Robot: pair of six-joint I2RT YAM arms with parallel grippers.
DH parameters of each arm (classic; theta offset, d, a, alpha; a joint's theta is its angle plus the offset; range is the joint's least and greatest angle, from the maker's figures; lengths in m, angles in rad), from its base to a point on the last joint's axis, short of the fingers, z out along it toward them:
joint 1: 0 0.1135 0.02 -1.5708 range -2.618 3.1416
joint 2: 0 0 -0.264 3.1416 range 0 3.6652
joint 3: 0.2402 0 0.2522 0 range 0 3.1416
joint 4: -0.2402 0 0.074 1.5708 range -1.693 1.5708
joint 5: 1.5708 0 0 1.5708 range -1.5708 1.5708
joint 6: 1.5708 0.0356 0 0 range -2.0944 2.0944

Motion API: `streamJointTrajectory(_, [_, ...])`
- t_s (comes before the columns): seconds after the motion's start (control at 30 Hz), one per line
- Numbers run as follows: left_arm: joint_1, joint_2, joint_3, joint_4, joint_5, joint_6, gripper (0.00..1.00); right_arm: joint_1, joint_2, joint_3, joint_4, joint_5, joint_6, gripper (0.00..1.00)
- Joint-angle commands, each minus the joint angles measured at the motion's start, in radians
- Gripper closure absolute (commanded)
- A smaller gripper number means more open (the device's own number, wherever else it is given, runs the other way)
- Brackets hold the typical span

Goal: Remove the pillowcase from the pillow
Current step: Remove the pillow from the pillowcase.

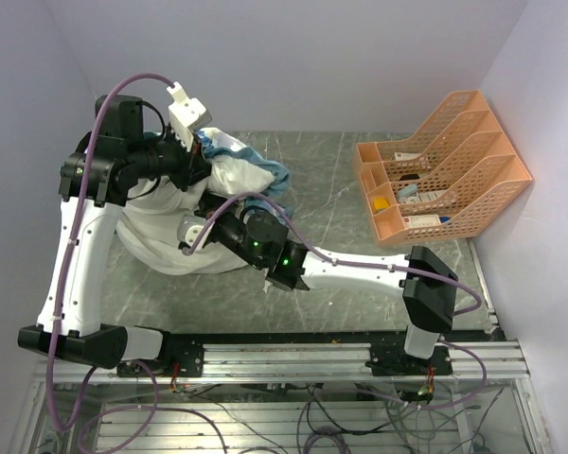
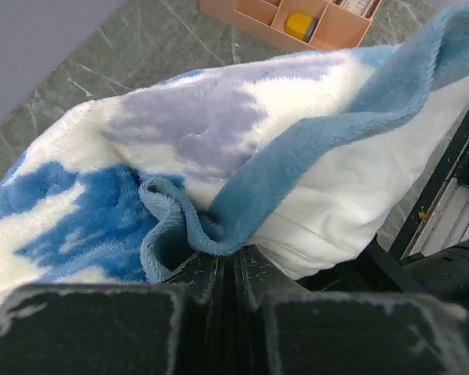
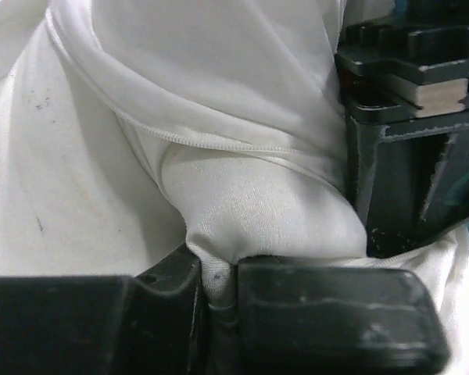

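The pillow (image 1: 166, 236), plump and off-white, is held up over the left of the table between both grippers. The pillowcase (image 1: 251, 165), blue-and-white with a teal edge, is bunched at the pillow's far end. In the left wrist view the pillowcase (image 2: 180, 148) fills the frame and its teal ruffled edge (image 2: 297, 164) runs down into my left gripper (image 2: 228, 262), which is shut on that edge. My left gripper (image 1: 201, 168) is above the pillow's far end. My right gripper (image 3: 219, 277) is shut on a pinch of the pillow's white cloth (image 3: 250, 211). In the top view my right gripper (image 1: 193, 232) is on the pillow's middle.
An orange plastic desk organizer (image 1: 445, 170) with small items stands at the back right, and its corner (image 2: 297, 19) shows in the left wrist view. Black parts of the left gripper (image 3: 410, 156) sit close beside my right fingers. Grey marbled tabletop (image 1: 341, 208) lies between the pillow and the organizer.
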Motion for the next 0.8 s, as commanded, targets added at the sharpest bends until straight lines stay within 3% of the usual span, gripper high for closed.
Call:
streamJointTrajectory(0.0, [-0.03,0.021,0.048,-0.158,0.108,-0.066,0.93,0.032,0.032,0.002,0.096,-0.092,-0.03,1.0])
streamJointTrajectory(0.23, [-0.03,-0.009,0.06,0.053,-0.05,-0.141,0.93,0.163,-0.002,-0.087,0.105,-0.087,-0.01,1.0])
streamJointTrajectory(0.67, [-0.03,-0.094,0.011,0.271,-0.232,-0.135,0.91,0.337,-0.099,-0.295,0.216,-0.041,0.182,1.0])
streamJointTrajectory(0.77, [-0.03,-0.108,0.01,0.281,-0.256,-0.121,0.86,0.342,-0.133,-0.347,0.25,-0.031,0.251,1.0])
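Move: The right fingers are already shut on a white fold of the pillow, with the pillowcase's zip edge about 3 cm ahead, 4 to the left and 4 above. The pillowcase's blue ruffle, pinched in the left hand, lies some 6 cm ahead, level sideways and 4 higher; a white bulge stands about 4 cm ahead and 8 to the right at the same height. From the left hand, the pillow fold is roughly 6 cm back, straight in line and 4 below. Straight back towards the table's near edge, the right hand drags the pinched white fold some 11 cm away from the left hand, gathering speed from a slow start, its fingertips tilting up by about 10 degrees and turning slightly counter-clockwise. The left hand keeps its pinch on the blue ruffle but gives way, drifting about 4 cm back and rising 2. ##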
